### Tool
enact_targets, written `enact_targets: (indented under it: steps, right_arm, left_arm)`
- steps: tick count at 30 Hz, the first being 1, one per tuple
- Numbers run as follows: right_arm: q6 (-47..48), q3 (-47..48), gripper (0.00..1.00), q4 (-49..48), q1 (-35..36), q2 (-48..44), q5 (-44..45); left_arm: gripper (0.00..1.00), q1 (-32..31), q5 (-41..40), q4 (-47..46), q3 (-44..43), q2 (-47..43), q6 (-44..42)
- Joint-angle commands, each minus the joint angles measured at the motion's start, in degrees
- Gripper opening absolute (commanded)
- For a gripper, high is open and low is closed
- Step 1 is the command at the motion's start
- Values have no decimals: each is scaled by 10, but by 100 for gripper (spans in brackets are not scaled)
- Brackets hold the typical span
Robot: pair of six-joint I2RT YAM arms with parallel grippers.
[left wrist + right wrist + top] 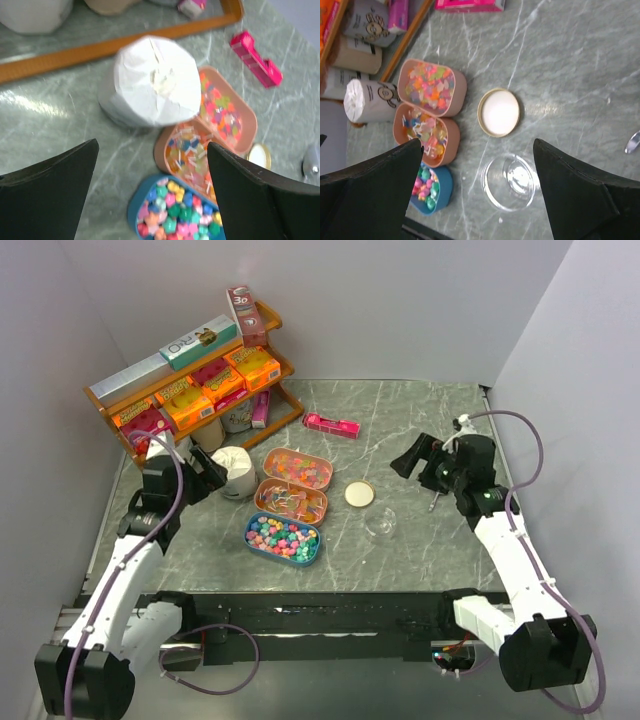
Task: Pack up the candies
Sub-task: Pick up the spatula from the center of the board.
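The candies fill three small trays in mid-table: bright star-shaped ones in a blue tray (283,538) (180,210) (426,186), and wrapped and mixed ones in two peach trays (291,501) (299,469). An empty clear glass jar (380,525) (510,181) stands to their right, with its round lid (359,494) (499,112) lying beside it. My left gripper (205,472) (152,145) hovers open above the table left of the trays, holding nothing. On the right, my right gripper (412,458) (478,142) hangs open over the jar and lid, also holding nothing.
A white paper-topped cup (235,472) (152,82) stands just left of the trays. Behind it, a wooden shelf (195,380) holds orange and pink boxes. A pink packet (331,425) lies at the back. A small metal utensil (434,502) lies right of the jar.
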State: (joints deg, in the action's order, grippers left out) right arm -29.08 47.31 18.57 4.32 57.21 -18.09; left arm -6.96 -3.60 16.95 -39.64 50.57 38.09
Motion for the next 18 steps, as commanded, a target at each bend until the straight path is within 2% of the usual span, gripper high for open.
enact_targets:
  steps: [1, 4, 7, 12, 18]
  right_arm:
    - [17, 53, 99, 83, 57, -13, 16]
    - [12, 68, 98, 130, 132, -9, 67]
    - [-6, 46, 97, 121, 180, -15, 87]
    - [-27, 9, 96, 94, 209, -12, 100]
    - [-4, 47, 95, 110, 217, 41, 92]
  left_arm:
    - [96, -1, 76, 63, -28, -37, -12]
    - [96, -1, 111, 81, -22, -61, -10]
    - [97, -1, 127, 92, -7, -82, -3]
    - [98, -1, 146, 107, 6, -102, 14]
    - [96, -1, 155, 126, 9, -86, 51]
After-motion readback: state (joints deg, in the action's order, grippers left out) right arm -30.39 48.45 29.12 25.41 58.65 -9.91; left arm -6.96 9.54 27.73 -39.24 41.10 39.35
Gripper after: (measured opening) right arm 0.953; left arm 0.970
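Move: Below the open right hand, the glass jar sits roughly 4 cm back and 6 cm to its left, some 16 cm down; the round lid is 3 cm ahead and 11 cm left, and the metal spatula about 1 cm ahead and 9 cm right. From the left hand, the blue candy tub lies about 9 cm back and 15 cm right, 15 cm lower, with the lollipop tub level with it and 18 cm right, and the white tub 7 cm ahead, 4 cm right. Swinging left and back, the right hand travels about 8 cm left and 6 cm back towards the glass jar, away from the spatula, first level, then sinking; it turns some 15 degrees counter-clockwise and tips down, fingers staying wide open. The left hand, also open, draws back and a little right towards the blue tub, turning slightly clockwise. ##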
